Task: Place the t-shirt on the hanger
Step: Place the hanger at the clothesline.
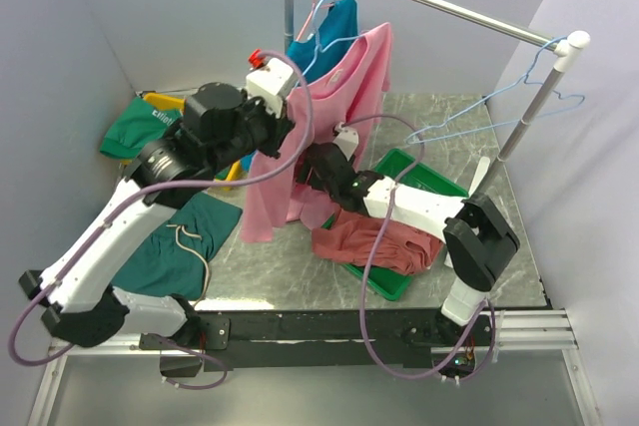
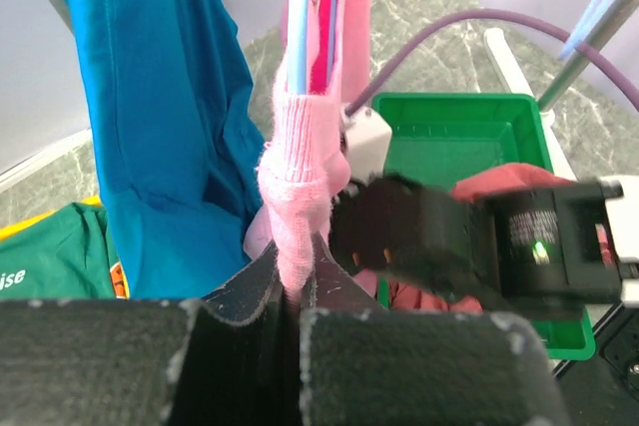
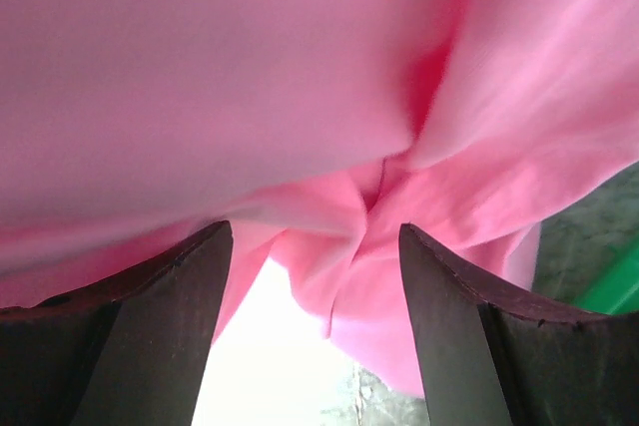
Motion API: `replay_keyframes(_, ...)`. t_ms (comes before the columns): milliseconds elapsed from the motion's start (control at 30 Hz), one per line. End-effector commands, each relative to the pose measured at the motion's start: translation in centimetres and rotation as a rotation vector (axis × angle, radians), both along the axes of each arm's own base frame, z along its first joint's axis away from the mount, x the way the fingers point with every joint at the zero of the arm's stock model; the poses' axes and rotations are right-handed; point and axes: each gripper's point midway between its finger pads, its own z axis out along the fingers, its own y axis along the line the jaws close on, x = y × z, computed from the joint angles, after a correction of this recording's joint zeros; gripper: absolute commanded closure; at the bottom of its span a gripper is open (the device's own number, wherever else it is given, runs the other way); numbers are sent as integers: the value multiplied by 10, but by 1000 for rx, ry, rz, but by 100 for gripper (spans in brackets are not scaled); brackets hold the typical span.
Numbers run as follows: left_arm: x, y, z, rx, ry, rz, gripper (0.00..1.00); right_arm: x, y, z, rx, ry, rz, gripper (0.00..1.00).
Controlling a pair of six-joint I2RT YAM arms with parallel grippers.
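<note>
The bright pink t-shirt hangs upright from my left gripper over the table. Its bunched collar is wrapped round the wires of the light-blue hanger. The hanger's shoulders show above the neck. My left gripper is shut on that collar bunch; in the top view it sits at the shirt's upper left. My right gripper is open at the lower part of the shirt, with a loose pink fold hanging between its fingers without being pinched. From above it is at the shirt's lower right edge.
A teal-blue shirt hangs on the rail beside the pink one. A dusty rose-red garment lies in the green tray. More blue hangers hang at the rail's right end. Dark green clothes lie on the left.
</note>
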Motion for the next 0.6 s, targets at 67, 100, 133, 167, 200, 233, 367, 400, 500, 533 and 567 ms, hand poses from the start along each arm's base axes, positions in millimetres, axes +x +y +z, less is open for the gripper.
replay_keyframes(67,30,-18,45,-76,-61,43,99,-36,26,33,42,-113,101,23)
replay_keyframes(100,40,-26,39,-61,-45,46,99,-50,35,38,43,-124,132,23)
replay_keyframes(133,44,-28,40,-60,-43,47,99,-56,35,34,28,-126,137,23)
replay_keyframes(167,46,-29,51,-80,-58,49,99,-62,36,37,27,-134,146,23)
replay_keyframes(200,58,-36,43,-64,-41,57,99,-68,39,39,28,-138,160,23)
replay_keyframes(233,62,-39,42,-59,-36,57,99,-76,48,45,46,-156,186,22)
replay_keyframes(367,77,-51,52,-68,-50,49,99,-106,58,57,59,-180,250,22)
replay_keyframes(400,86,-55,45,-56,-40,54,99,-110,59,59,56,-184,257,22)
replay_keyframes(500,99,-58,49,-69,-52,50,99,-133,64,66,46,-200,296,22)
replay_keyframes(533,102,-60,51,-74,-58,47,99,-138,64,66,41,-200,303,22)
replay_keyframes(567,105,-61,54,-83,-64,43,99,-148,66,67,39,-200,323,22)
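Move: The left hand grips the pink t-shirt on its blue hanger; the nearest stretch of clothesline rod lies roughly 25 cm ahead of it, 13 to its right and 14 higher. The teal t-shirt hangs about 20 cm ahead, 3 to the right and 12 lower. From the right hand, the pink t-shirt's body is some 5 cm ahead, straight on and 10 up, while the green bin sits about 20 cm to the right, 5 back and 12 below. The left hand, still pinching the pink t-shirt and hanger at one shoulder end, carries them forward about 10 cm and some 6 cm to the right at nearly constant height, taking the hook towards the rod past the teal t-shirt, with hardly any wrist turn. Meanwhile the right hand, its fingers staying wide open, draws back about 13 cm out of the hanging pink cloth, also going left and then rising a little, and swings counter-clockwise nearly 20 degrees. ##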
